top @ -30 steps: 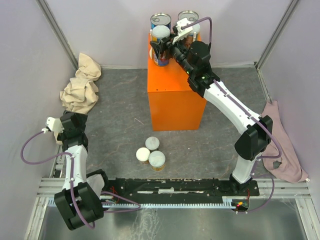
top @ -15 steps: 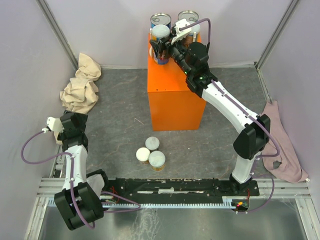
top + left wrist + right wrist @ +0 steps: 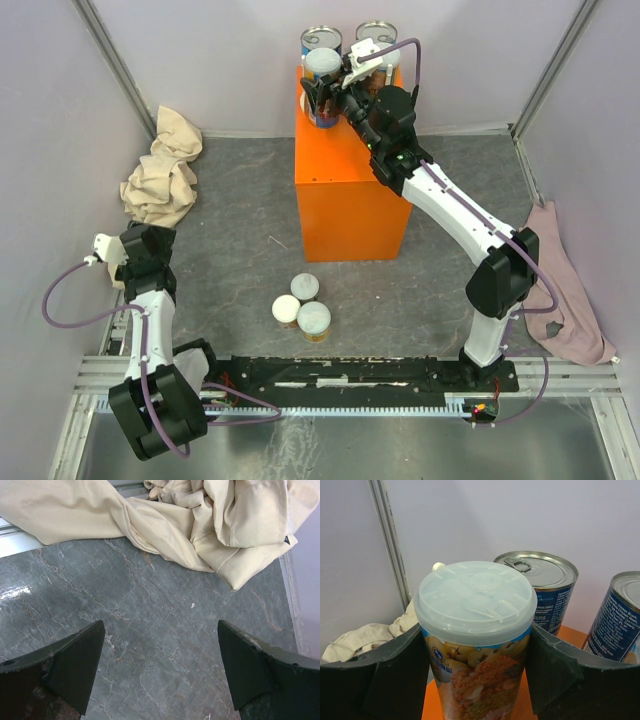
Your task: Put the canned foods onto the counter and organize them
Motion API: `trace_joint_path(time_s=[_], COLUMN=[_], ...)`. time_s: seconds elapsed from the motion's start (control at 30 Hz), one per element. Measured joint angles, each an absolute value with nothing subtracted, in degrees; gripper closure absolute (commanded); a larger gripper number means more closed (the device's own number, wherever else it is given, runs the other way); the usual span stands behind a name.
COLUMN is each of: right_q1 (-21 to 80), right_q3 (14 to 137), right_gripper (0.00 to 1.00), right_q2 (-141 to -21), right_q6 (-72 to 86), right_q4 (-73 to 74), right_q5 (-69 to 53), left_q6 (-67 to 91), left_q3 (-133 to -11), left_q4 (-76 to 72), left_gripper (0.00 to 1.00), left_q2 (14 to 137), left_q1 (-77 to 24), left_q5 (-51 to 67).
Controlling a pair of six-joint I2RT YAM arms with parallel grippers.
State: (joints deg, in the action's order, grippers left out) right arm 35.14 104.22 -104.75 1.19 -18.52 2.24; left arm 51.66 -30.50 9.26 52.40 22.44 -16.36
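Note:
My right gripper [image 3: 477, 645] is shut on a colourful-labelled can [image 3: 476, 630] with a pale lid, its fingers pressed on both sides of the label. It holds this can [image 3: 322, 66] over the far left part of the orange counter [image 3: 345, 200]. I cannot see whether the can's base touches the counter. Two blue-labelled tins [image 3: 321, 41] [image 3: 377, 33] stand at the counter's back edge, and the wrist view shows these tins [image 3: 547, 587] [image 3: 620, 617] just behind the held can. Three more cans [image 3: 304, 286] [image 3: 287, 308] [image 3: 314, 319] stand clustered on the floor in front of the counter. My left gripper [image 3: 161, 627] is open over bare floor.
A crumpled beige cloth [image 3: 160, 170] lies at the left wall, just ahead of my left gripper. A pink cloth [image 3: 560, 290] lies by the right wall beside the right arm. The black rail [image 3: 350, 375] runs along the near edge. Walls close in the back and sides.
The right arm has kept the held can in about the same place over the counter. The left arm has stayed still.

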Motion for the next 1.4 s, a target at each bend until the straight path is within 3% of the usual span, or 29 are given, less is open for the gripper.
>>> trace_joint_path(time_s=[0.1,0.27,0.37,0.57,1.4], right_q1=[35.16,35.16,35.16,35.14,37.8], right_q3=[104.22,104.22,104.22,104.07,98.78], right_gripper=[0.58,0.28,0.16,0.01,0.01], right_q2=[-104.75,-104.77,-104.77,-104.99,-102.06], right_q6=[1.17,1.15,1.23,1.63,0.95], right_q4=[-18.5,-18.46,-18.46,-16.49,-14.68], right_q5=[2.37,2.5,2.48,3.01,6.07], left_q6=[51.66,51.66,51.66,51.66,51.66], left_q3=[-30.46,-30.35,-30.33,-30.33,-30.3], left_q4=[9.26,9.23,9.19,9.06,8.84], left_gripper=[0.0,0.0,0.0,0.0,0.0], left_q2=[52.4,52.4,52.4,52.4,52.4], left_q1=[22.44,22.44,22.44,22.44,22.44], left_q5=[-16.36,-16.34,-16.34,-16.32,-15.9])
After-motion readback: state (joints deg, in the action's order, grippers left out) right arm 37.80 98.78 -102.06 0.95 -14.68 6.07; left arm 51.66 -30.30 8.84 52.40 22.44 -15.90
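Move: The right fingers still hold the lidded can, its middle about 3 cm below the hand point and level otherwise, with its spot on the orange box top some 9 cm below. The left blue can stands about 10 cm straight ahead; the right one about 10 cm ahead and 11 cm to the right. Another lidded can is 12 cm right, 2 cm ahead. From the idle left hand the held can is about 20 cm ahead, 37 cm right and 30 cm higher. Downward along the lidded can, the right hand sinks about 4 cm while its fingers spread from their grip to fully open, letting go of the can on the orange box. The wrist tips some 5 degrees downward on the way. Near the bottom the hand turns and eases back towards its base by about 2 cm, fingers open around the can. ##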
